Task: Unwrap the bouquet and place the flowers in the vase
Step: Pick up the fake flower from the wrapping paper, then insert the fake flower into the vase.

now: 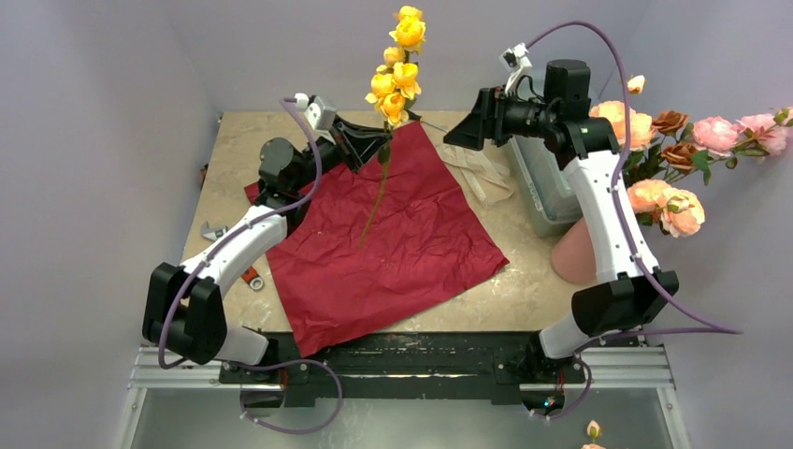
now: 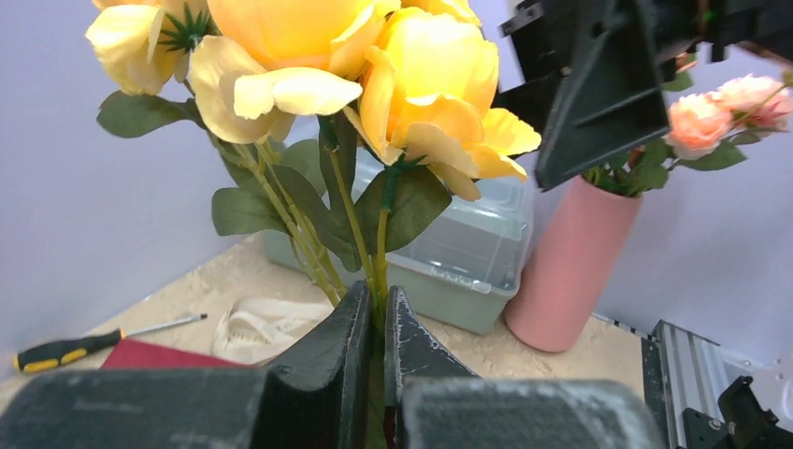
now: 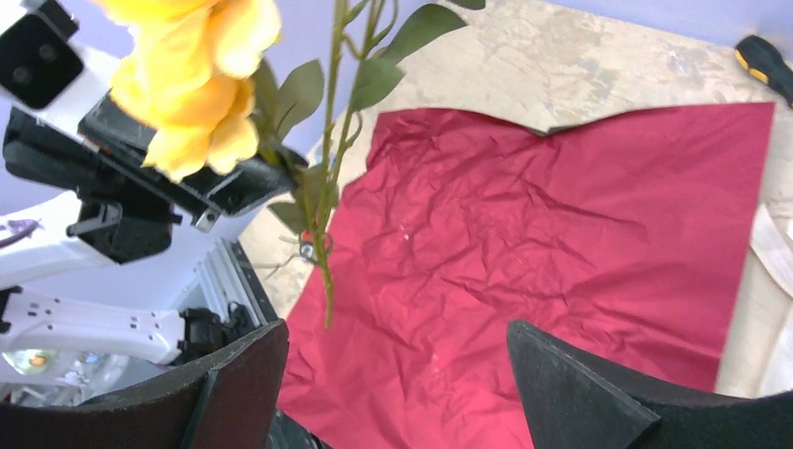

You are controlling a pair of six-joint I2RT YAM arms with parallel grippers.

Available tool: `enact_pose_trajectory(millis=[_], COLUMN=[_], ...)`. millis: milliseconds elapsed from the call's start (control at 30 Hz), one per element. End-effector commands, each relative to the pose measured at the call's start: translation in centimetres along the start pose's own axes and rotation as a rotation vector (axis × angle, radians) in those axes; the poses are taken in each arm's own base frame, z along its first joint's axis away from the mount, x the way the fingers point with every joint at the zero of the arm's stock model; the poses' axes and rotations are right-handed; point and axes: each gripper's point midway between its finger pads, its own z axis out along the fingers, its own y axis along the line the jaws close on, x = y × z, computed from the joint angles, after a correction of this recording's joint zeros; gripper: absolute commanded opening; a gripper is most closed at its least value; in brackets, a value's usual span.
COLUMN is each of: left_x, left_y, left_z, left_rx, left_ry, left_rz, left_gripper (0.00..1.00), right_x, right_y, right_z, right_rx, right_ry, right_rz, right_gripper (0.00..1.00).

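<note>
The bouquet is unwrapped: its dark red paper (image 1: 402, 243) (image 3: 561, 234) lies spread flat on the table, and the cream ribbon (image 1: 482, 173) (image 2: 262, 323) lies loose beside it. My left gripper (image 1: 367, 140) (image 2: 376, 313) is shut on the green stems of the yellow flowers (image 1: 397, 70) (image 2: 374, 75) (image 3: 187, 94) and holds them upright above the paper. My right gripper (image 1: 468, 120) (image 3: 397, 365) hangs open to their right, with nothing between its fingers. The pink vase (image 1: 570, 253) (image 2: 570, 267) stands at the right, partly behind the right arm, with pink and orange flowers (image 1: 673, 140) (image 2: 729, 103) in it.
A clear greenish box (image 1: 542, 187) (image 2: 468, 253) sits behind the vase. A yellow-handled screwdriver (image 2: 65, 348) (image 3: 767, 61) lies at the far edge. An orange-handled wrench lies under the left arm.
</note>
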Motion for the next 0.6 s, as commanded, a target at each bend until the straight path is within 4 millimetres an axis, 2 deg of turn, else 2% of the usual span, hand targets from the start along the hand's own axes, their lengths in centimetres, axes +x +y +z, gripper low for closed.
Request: enact_pose_trajectory(millis=[0, 167, 367, 567], left_x=[-5.4, -7.4, -8.9, -9.2], left_y=[-3.4, -6.0, -9.0, -9.9], left_z=[0.3, 0.5, 0.1, 0.1], left_rx=[0.118, 0.251, 0.438, 0.561], left_ry=[-0.136, -0.17, -0.177, -0.17], left_rz=[0.028, -0.114, -0.23, -0.361], left_gripper=[0.0, 0.0, 0.0, 0.0], right_x=[-3.2, -5.1, -6.4, -7.8], right_y=[3.1, 5.0, 6.9, 9.4], right_z=[0.8, 1.6, 2.0, 1.4], right_rx=[-0.126, -0.242, -0.346, -0.456], right_ry=[-0.087, -0.129, -0.131, -0.139], right_rz=[-0.006, 0.009, -0.008, -0.049], right_gripper=[0.89, 0.89, 0.89, 0.89])
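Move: The left hand already holds the yellow flower upright in shut fingers, with the open right gripper about 14 cm to its right and nearly level. From the right hand, the gripped flower stem lies some 14 cm left and level ahead and in height; the yellow blooms are about 11 cm left, 4 cm farther out and 11 cm up. The wrapping paper is 14 cm left, 8 cm back and 32 cm below; the vase is 26 cm right, 12 cm back and 22 cm below. The right hand closes in on the stem and leaves just above the left fingers, going about 5.5 cm left and as much up, open throughout, its fingers tilting upward and turning a little counter-clockwise. The left hand keeps its pinch on the stem and lifts the flower about 8 cm while drawing back some 5.5 cm and slightly right towards the other gripper, turning roughly 25 degrees clockwise with its fingertips tilting up. ##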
